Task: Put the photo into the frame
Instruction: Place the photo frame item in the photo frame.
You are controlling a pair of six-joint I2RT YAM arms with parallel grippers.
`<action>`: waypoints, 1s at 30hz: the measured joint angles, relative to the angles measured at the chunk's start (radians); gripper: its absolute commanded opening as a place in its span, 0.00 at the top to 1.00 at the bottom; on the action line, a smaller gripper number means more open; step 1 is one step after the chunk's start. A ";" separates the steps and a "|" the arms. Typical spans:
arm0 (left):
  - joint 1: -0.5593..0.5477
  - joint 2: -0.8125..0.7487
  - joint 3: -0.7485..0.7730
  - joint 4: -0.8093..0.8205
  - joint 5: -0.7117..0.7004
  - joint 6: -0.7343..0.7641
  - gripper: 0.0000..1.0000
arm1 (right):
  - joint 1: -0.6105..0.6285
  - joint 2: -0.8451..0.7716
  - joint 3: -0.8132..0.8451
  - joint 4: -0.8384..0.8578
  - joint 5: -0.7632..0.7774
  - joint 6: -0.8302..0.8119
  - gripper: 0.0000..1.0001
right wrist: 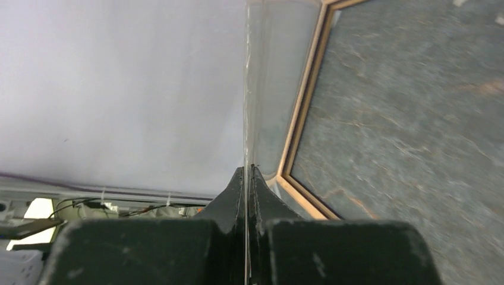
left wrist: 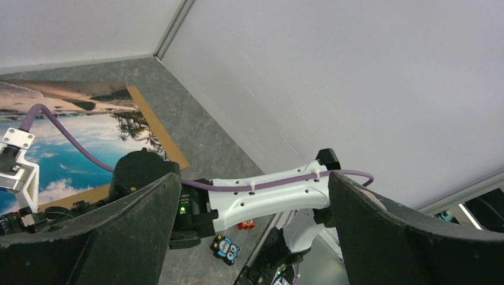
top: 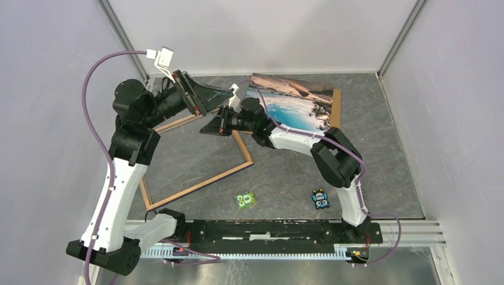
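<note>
The photo of blue sky and water lies picture side up at the back right, on a brown board; it also shows in the left wrist view. The light wood frame lies flat at centre left. My right gripper hovers over the frame's far side, pointing left. It is shut on a thin pale sheet seen almost edge-on, with a frame corner behind it. I cannot tell what that sheet is. My left gripper is raised just behind it, open and empty.
The brown cardboard board sticks out past the photo's right edge. A green owl figure and a blue one lie near the front. White walls close in on the left, back and right.
</note>
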 measured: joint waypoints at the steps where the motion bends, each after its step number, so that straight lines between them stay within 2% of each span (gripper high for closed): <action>1: -0.006 0.001 -0.006 0.000 0.000 0.001 0.00 | -0.003 0.004 -0.014 0.002 0.003 0.000 1.00; 13: -0.087 0.039 -0.141 0.008 -0.051 0.096 0.00 | -0.080 0.094 -0.077 -0.053 -0.003 -0.044 1.00; 30: -0.093 0.072 -0.216 0.010 -0.054 0.163 0.00 | -0.109 0.142 -0.018 -0.133 -0.090 -0.121 1.00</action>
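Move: Over the right part of the frame, the right hand holds a clear sheet by its edge; the frame's middle lies about 4 cm ahead of it, 10 cm to its left and 21 cm below. The photo is some 21 cm farther out and 28 cm to its right, the green owl about 11 cm back and 11 cm left, both on the table. From the empty left hand, higher up, the frame's middle is roughly 11 cm ahead, 18 cm left and 46 cm below. Lowering the clear sheet towards the frame, the right hand sinks about 11 cm, fast at first, then easing off, and shifts a little forward and to its right, fingers still shut on the sheet and tips dipping some 10 degrees. The left hand, wide open, comes down a similar way above the right gripper, with a slight drift forward and right, its fingertips also tipping down. ##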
